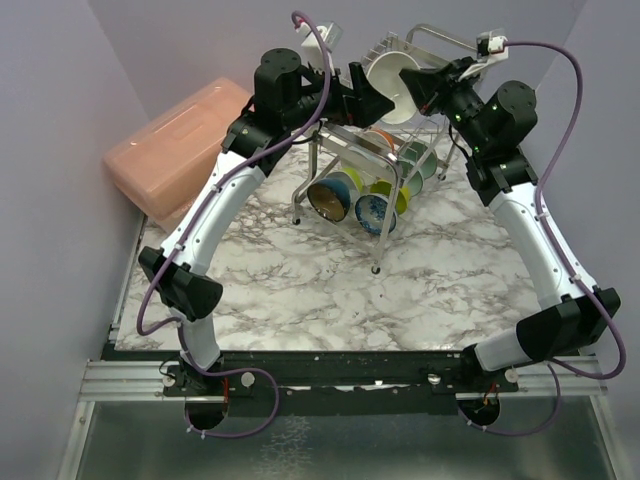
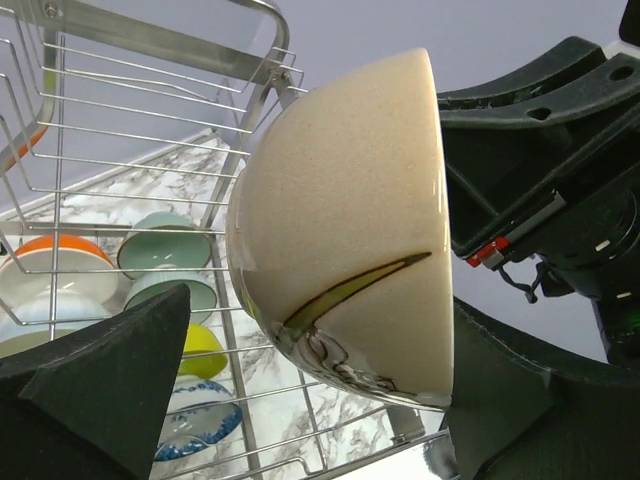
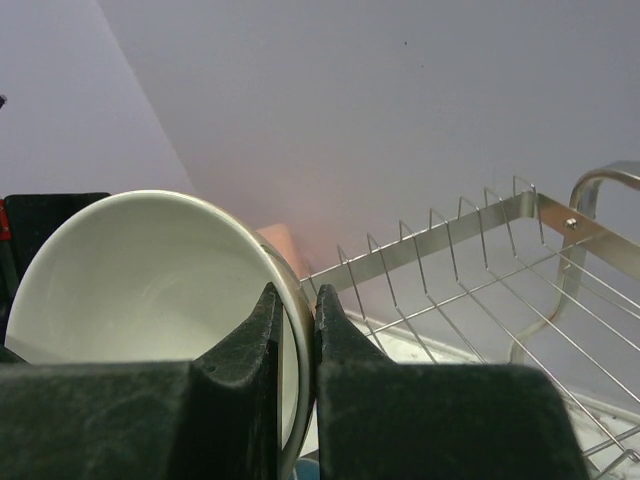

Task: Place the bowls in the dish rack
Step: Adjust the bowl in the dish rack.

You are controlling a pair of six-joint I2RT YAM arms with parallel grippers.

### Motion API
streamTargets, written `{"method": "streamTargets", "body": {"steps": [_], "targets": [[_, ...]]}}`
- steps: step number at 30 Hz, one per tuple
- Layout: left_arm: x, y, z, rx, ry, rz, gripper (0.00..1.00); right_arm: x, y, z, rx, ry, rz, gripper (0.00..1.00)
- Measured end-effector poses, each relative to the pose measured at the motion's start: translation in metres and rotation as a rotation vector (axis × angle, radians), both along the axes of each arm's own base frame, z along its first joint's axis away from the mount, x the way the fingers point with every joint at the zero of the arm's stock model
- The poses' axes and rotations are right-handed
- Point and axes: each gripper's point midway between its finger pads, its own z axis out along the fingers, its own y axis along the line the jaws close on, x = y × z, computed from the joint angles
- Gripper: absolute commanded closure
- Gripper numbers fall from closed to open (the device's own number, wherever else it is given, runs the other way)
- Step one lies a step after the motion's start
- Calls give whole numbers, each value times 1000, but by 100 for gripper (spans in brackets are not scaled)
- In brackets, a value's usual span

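Observation:
A cream bowl (image 1: 390, 85) with a dark stripe on its outside (image 2: 350, 220) hangs on edge above the top tier of the dish rack (image 1: 345, 135). My right gripper (image 1: 422, 88) is shut on its rim, one finger inside the bowl (image 3: 130, 290) and one outside, pinched together (image 3: 297, 300). My left gripper (image 1: 372, 100) stands open around the bowl's underside (image 2: 330, 340), and its left finger (image 2: 120, 380) is clear of the bowl. Several bowls stand on edge in the lower tier: a blue-and-white one (image 1: 375, 212), a lime one (image 2: 200, 350) and a mint one (image 2: 165, 240).
A pink plastic lidded box (image 1: 180, 145) lies at the back left on the marble tabletop (image 1: 300, 290). The rack's top wire shelf (image 3: 450, 245) and chrome tube frame (image 2: 150, 35) lie close under and behind the held bowl. A purple wall stands behind.

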Motion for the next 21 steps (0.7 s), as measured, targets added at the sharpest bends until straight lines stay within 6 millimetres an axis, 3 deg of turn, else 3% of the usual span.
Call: {"method": "streamTargets", "body": {"steps": [7, 10, 12, 21], "targets": [[-10, -2, 10, -55, -2, -90, 14, -8, 4, 10, 9, -55, 36, 99], [-17, -6, 15, -88, -1, -154, 24, -10, 7, 11, 12, -60, 55, 100], [-21, -7, 18, -100, -7, -183, 34, -11, 8, 12, 16, -60, 65, 100], [-20, -10, 19, -138, -6, -203, 100, -11, 8, 11, 15, -59, 65, 98]]}}
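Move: The cream bowl, its rim already pinched by the right hand, sits between the left hand's open fingers, its middle about 4 cm to the right, 1 cm ahead and nearly level. From the left hand, the rack's upper tier is centred roughly 8 cm ahead, 7 cm right and 15 cm below; the orange-rimmed bowl some 4 cm ahead, 3 cm right and 30 cm below. From the right hand, the cream bowl's middle is about 5 cm left, neither ahead nor back, 1 cm up. Left hand eases about 3 cm back and up, turning some 10 degrees clockwise, closing around the right-held cream bowl. ##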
